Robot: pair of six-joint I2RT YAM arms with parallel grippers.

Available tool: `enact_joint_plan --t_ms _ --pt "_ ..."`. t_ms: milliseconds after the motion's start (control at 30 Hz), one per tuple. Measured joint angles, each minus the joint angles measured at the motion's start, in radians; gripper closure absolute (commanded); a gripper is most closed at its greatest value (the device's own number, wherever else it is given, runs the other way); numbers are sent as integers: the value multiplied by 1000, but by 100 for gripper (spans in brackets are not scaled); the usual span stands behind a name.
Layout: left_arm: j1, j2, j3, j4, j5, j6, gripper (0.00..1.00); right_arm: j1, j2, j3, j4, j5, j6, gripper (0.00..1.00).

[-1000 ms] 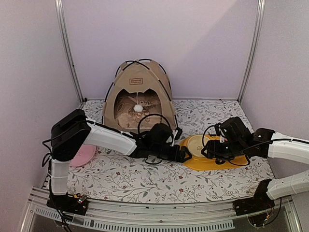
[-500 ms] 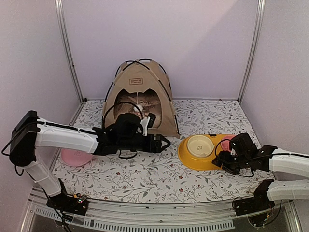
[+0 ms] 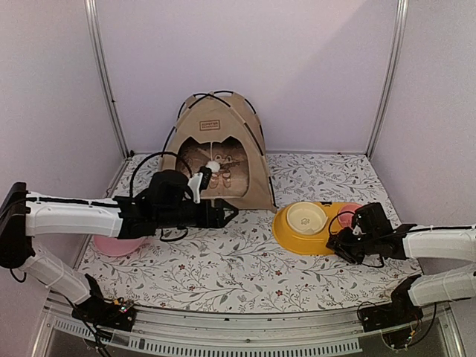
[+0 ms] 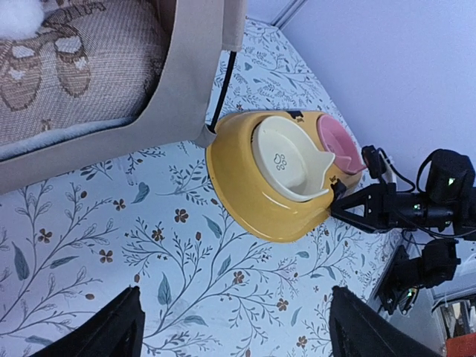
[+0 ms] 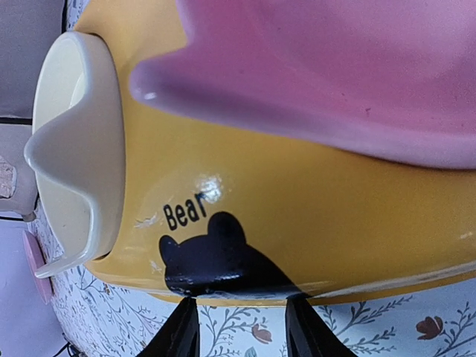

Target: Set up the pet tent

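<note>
The pet tent (image 3: 216, 126) stands upright at the back of the table, tan with black poles. Its white pom-pom (image 3: 213, 166) hangs in the cat-head doorway, and a bear-print cushion (image 4: 67, 67) lies inside. My left gripper (image 3: 227, 213) is raised in front of the tent's right corner (image 4: 190, 97). In the left wrist view it (image 4: 238, 327) is open wide over bare cloth. My right gripper (image 3: 338, 242) sits at the near edge of a yellow feeder. Its fingers (image 5: 242, 327) stand apart with nothing between them.
The yellow feeder (image 3: 297, 239) sits right of the tent and holds a cream bowl (image 3: 306, 218) and a pink bowl (image 3: 349, 214). A pink dish (image 3: 111, 244) lies at the left under my left arm. Walls and metal posts close in the table.
My left arm has drawn back leftward from the yellow feeder to the front of the tent. My right gripper has pulled back to the feeder's near edge, and its fingers have narrowed.
</note>
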Motion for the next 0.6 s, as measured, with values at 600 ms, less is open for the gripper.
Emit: enact_joint_plan --t_ms 600 --pt "22 -91 -48 -66 -31 0 14 -206 147 49 150 -83 -83 58"
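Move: The right hand's half-open fingertips are low at the near edge of the yellow tray, whose middle lies about 6 cm ahead and 3 cm to the left, at about their height. On it the white bowl sits some 7 cm ahead and 7 cm left of the hand, the pink bowl 7 cm ahead and 6 cm right, both a few centimetres higher. For the idle left hand the tray is roughly 24 cm right, 3 cm ahead and 16 cm below. The right hand pushes forward about 5 cm with its fingertips against the tray's near edge beside the bear mark, staying low and keeping its part-open gap. On the way it swings some 4 cm to the right, turning about 10 degrees clockwise, then in the last instant comes back left a little over 1 cm and untwists by about half, while the empty left hand, still wide open, draws 2 to 3 cm left, away from the tray. ##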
